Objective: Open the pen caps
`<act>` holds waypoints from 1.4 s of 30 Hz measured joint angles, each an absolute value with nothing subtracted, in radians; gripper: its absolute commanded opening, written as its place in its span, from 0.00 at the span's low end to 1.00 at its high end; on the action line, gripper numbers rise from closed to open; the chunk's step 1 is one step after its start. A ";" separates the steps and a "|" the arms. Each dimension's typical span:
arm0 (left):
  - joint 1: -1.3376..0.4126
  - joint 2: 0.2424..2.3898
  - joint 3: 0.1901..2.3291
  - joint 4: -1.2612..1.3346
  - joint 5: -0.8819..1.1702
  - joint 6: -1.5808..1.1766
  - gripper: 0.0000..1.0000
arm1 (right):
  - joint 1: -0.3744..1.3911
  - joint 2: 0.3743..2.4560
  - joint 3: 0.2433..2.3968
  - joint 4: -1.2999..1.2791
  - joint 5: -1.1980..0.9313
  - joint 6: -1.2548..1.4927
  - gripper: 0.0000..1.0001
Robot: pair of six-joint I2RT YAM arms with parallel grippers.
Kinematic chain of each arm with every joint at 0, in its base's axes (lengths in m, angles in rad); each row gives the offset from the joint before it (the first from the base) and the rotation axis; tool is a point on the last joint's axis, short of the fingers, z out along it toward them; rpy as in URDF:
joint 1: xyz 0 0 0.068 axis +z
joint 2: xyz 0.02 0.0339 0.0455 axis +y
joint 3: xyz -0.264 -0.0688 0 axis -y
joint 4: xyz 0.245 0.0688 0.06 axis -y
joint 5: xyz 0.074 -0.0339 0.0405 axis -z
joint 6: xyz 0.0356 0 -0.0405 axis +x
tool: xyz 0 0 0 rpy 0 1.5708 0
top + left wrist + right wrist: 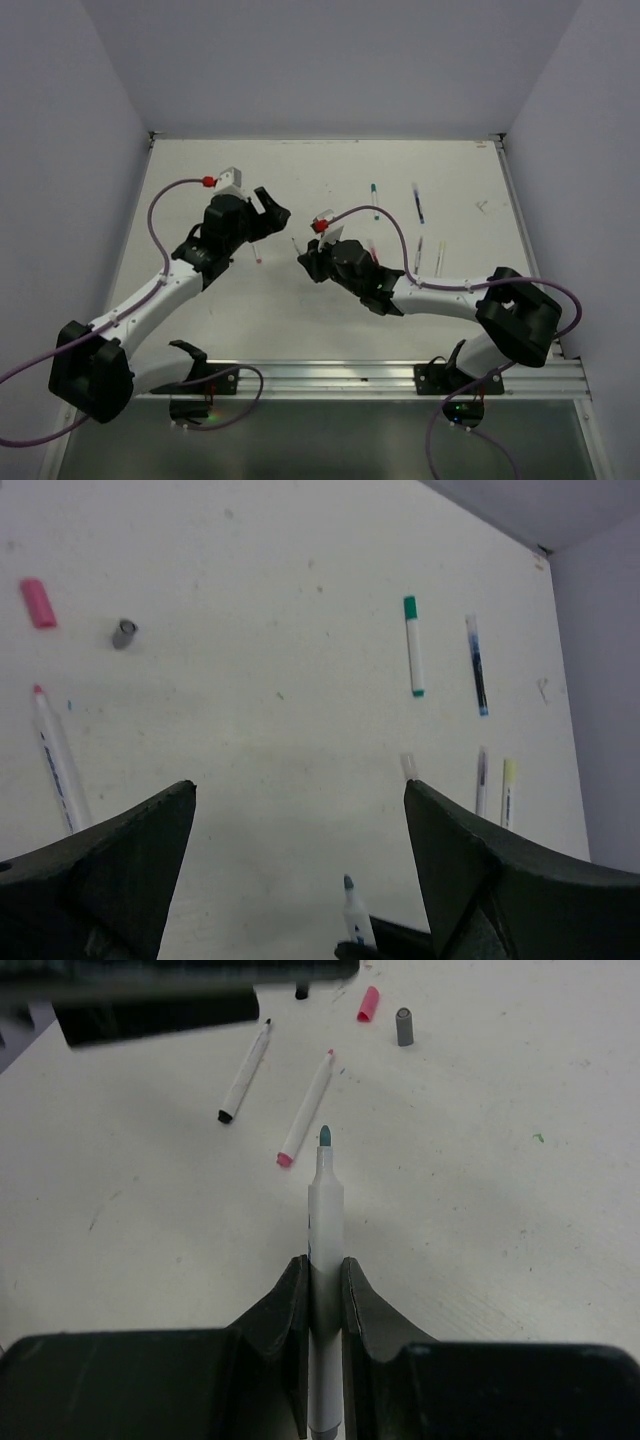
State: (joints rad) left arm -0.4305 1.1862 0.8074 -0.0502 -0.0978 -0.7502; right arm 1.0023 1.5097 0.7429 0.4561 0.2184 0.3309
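Note:
My right gripper [324, 1265] is shut on a white pen [325, 1222] whose uncapped grey-blue tip points away from the wrist. My left gripper [300, 785] is open with nothing between its fingers, hovering just beyond that pen's tip [352, 905]. A pink cap [38, 603] and a grey cap [123, 633] lie loose on the table. An uncapped pen with a pink tip [58, 765] lies near them. In the top view the two grippers, left [268, 213] and right [303, 262], face each other mid-table.
Farther right lie a green-capped pen [412, 645], a blue pen [477, 665], a red pen [407, 765], a dark-capped pen [481, 780] and a yellow-capped pen [507, 790]. A black-tipped uncapped pen [245, 1070] lies beside the pink-tipped one [308, 1108]. Walls close in the white table [200, 330].

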 measured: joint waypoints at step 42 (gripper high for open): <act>-0.437 1.485 0.770 -0.063 -0.064 -0.796 0.00 | 0.986 1.429 0.716 0.392 0.310 0.350 0.94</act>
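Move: The left hand hovers open and empty. The nib end of the open gray pen lies about 5 cm back from it, 6 cm to its right and 5 cm lower. The pink pen lies some 2 cm ahead, 8 cm left and 17 cm below, the gray cap about 14 cm ahead, 4 cm left and equally low. The right hand already grips the gray pen, whose nib end sticks out some 4 cm ahead, 4 cm left and 2 cm below. Back and down, then steadily rightward about 6 cm, the left hand comes onto the gray pen's nib end and closes on it while the right hand keeps hold. The right fingers then open wide and draw off about 3 cm to the right. The left carries the pen down some 8 cm, leftward and forward, its fingers tipping down. ##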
